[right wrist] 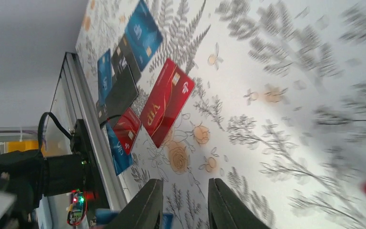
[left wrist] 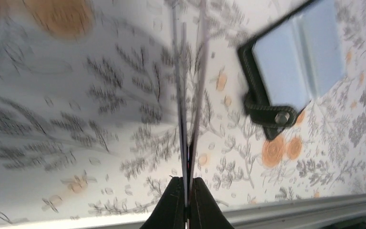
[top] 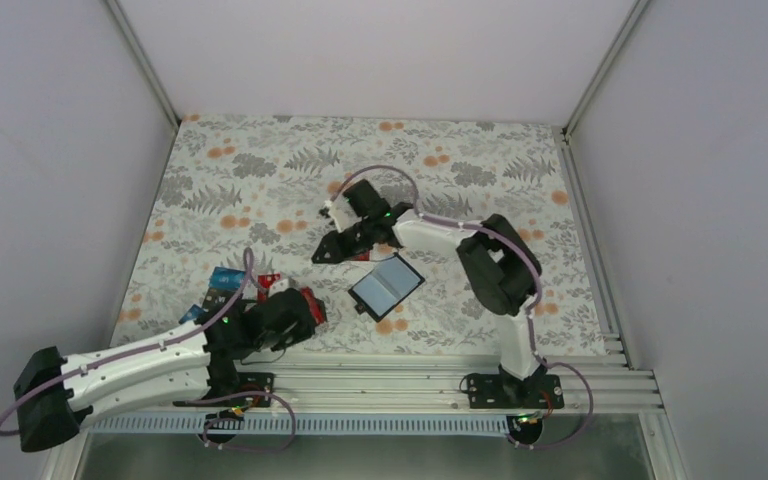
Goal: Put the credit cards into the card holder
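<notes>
The card holder [top: 387, 285] lies open on the table's near middle, grey-blue inside up; the left wrist view shows it at upper right [left wrist: 290, 62]. My left gripper [top: 305, 308] hovers left of it, shut on three thin credit cards [left wrist: 184, 143] seen edge-on between its jaws [left wrist: 187, 180]; from above a red card face [top: 308, 298] shows there. My right gripper [top: 318, 255] hangs just beyond the holder's far-left corner, open and with nothing in it [right wrist: 185, 182]. Loose credit cards lie at the near left: red [right wrist: 166, 102], blue [right wrist: 143, 31], black [right wrist: 121, 90].
More loose cards, blue [top: 225, 277] and red [top: 268, 280], sit beside the left arm's wrist. An aluminium rail [top: 410, 365] runs along the near table edge. Grey walls close in the left, the right and the back.
</notes>
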`<state>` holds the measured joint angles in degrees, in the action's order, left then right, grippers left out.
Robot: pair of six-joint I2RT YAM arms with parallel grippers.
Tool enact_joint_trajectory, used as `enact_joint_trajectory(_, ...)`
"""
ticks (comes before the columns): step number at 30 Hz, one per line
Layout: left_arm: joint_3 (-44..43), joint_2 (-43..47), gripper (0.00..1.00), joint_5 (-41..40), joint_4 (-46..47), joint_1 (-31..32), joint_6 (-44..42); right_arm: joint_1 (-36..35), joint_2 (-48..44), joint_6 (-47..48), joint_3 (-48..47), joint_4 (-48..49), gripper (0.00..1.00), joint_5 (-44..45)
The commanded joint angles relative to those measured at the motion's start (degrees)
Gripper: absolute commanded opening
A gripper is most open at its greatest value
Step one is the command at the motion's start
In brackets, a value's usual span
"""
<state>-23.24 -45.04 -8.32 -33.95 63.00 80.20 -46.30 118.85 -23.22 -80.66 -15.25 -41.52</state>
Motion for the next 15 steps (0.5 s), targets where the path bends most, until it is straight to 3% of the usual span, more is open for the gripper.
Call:
enact_joint_trajectory(1, -4.59, 3.06, 0.02, -3.28, -4.76, -6.07, -11.12, 3.86, -9.03, 2.11, 1.97, -1.83, 0.29, 0.9)
enact_joint_trajectory(8, -10.33, 2.64, 0.02, -1.15, -1.21, -13.44, -28.84, 7.27, -15.97, 5.26, 6.79, -1.43, 0.4, -6.71)
enact_joint_trajectory(15, -14.61, 2.6, 0.02, 6.44, 7.37, -17.0, -42.73, 8.6, -20.05, 6.94, 8.58, -0.14, 0.51, -15.86)
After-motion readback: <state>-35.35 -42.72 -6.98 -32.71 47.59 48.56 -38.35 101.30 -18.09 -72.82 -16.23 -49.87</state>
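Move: The left hand already pinches a small stack of cards, with the right hand's fingers about 15 cm ahead of it, 4 cm to its right and near its own height. From the right hand, those held cards lie some 12 cm back and 3 cm left, about level in height. The open card holder lies about 9 cm back and 14 cm to the right of the right hand, 8 cm below; a loose red card lies 6 cm to its right, 1 cm back, on the table too. Upward by about 10 cm and forward some 7 cm, the left hand carries its still-pinched cards towards the right hand, its fingertips tipping up roughly 25 degrees. The empty right hand also climbs about 10 cm while shifting 6 cm right, briefly forward and then back, and its fingers open wider beside the cards; no touch can be made out. ##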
